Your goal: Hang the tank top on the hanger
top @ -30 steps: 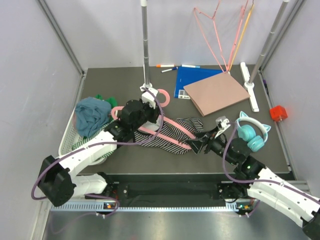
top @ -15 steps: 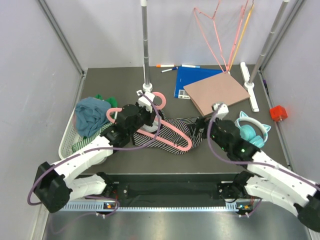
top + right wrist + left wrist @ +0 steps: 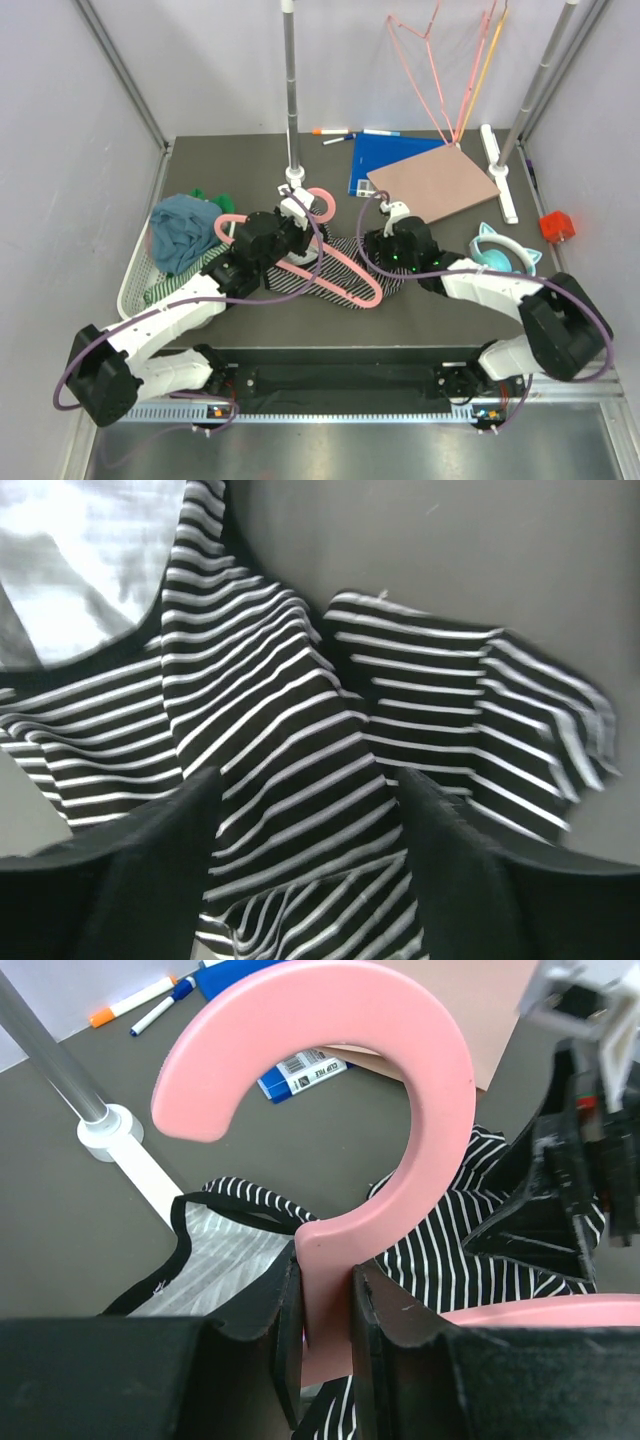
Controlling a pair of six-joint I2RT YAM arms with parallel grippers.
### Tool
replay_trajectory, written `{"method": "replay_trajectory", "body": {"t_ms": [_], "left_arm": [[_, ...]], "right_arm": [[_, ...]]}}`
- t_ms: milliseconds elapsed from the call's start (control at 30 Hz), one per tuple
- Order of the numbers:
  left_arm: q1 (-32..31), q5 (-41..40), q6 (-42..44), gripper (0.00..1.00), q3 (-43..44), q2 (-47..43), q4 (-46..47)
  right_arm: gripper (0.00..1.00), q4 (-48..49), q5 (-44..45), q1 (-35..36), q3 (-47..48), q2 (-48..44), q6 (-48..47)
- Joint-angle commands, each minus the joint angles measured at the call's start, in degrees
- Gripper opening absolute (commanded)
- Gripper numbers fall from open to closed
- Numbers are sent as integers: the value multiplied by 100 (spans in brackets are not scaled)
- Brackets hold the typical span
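The thick pink hanger (image 3: 345, 262) is held above the striped tank top (image 3: 312, 283) at mid-table. My left gripper (image 3: 292, 232) is shut on the hanger's neck just below its chunky hook (image 3: 420, 1080); in the left wrist view the gripper (image 3: 325, 1305) squeezes the pink stem. My right gripper (image 3: 380, 252) hovers low over the tank top's right part. In the right wrist view the gripper (image 3: 310, 820) is open, its fingers (image 3: 130, 880) on either side of a raised fold of the tank top (image 3: 290, 730). Part of the top lies under the hanger and arms.
A white basket (image 3: 135, 285) at the left holds a teal cloth (image 3: 183, 230). Behind stand a metal pole (image 3: 291, 100), a blue folder (image 3: 375, 160), a tan board (image 3: 432, 185) and markers (image 3: 335, 132). Teal headphones (image 3: 505, 262) and a red cube (image 3: 556, 226) lie right.
My right arm has moved down closer to the tank top. The left gripper keeps its hold; the hanger has shifted slightly.
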Motion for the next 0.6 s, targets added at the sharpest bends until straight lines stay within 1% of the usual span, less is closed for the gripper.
{"method": "replay_trajectory", "body": {"t_ms": [0,33,67,100,133,200,267,300,333,367,433,467,567], "left_arm": [[-27,30,107,0,-8,-194,360],[-27,4,107,0,0,-203,360],[-36,-118,107,0,-17,-194,360],[-36,-189,107,0,-8,-185,360],[-36,-260,107,0,-8,-176,351],[-36,-540,72,0,-8,-176,351],[-36,-786,11,0,-26,-194,351],[-36,-1014,-7,0,-35,-237,377],[-36,-1094,-16,0,-52,-273,395],[-36,-1156,-59,0,-104,-308,421],[-36,-1332,-86,0,-157,-422,527],[-36,-1393,-95,0,-201,-466,562],[-36,-1727,-271,0,-280,-554,632]], "right_arm": [[61,388,-884,-94,488,452,-164],[53,309,-937,-94,524,497,-164],[33,178,-972,-94,524,497,-138],[21,125,-938,-103,454,436,-68],[2,-76,-833,-94,410,235,-7],[0,-393,-316,-94,252,-73,221],[0,-1060,246,-77,138,-626,450],[0,-1254,379,-16,-54,-837,703],[0,-1552,503,20,-169,-1239,845],[0,-1668,643,46,-301,-1443,994],[0,-1957,671,160,-697,-1943,1390],[0,-2029,645,204,-811,-2077,1618],[1,-2345,662,459,-1119,-2385,1900]]}}
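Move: The right hand, open, hovers over the striped tank top; the fold it will pinch lies about 2 cm below and 1 cm left of it. The white-lined neck opening is some 15 cm left, 1 cm nearer the base; the hanger's near end is about 9 cm straight back, slightly higher. From the left hand, gripping the hanger's neck, that fold lies about 12 cm right, 4 cm back and 15 cm below. Right fingers dip, shut on the tank top, then drag back-right about 6 cm; left carries the hanger left 3 cm. ##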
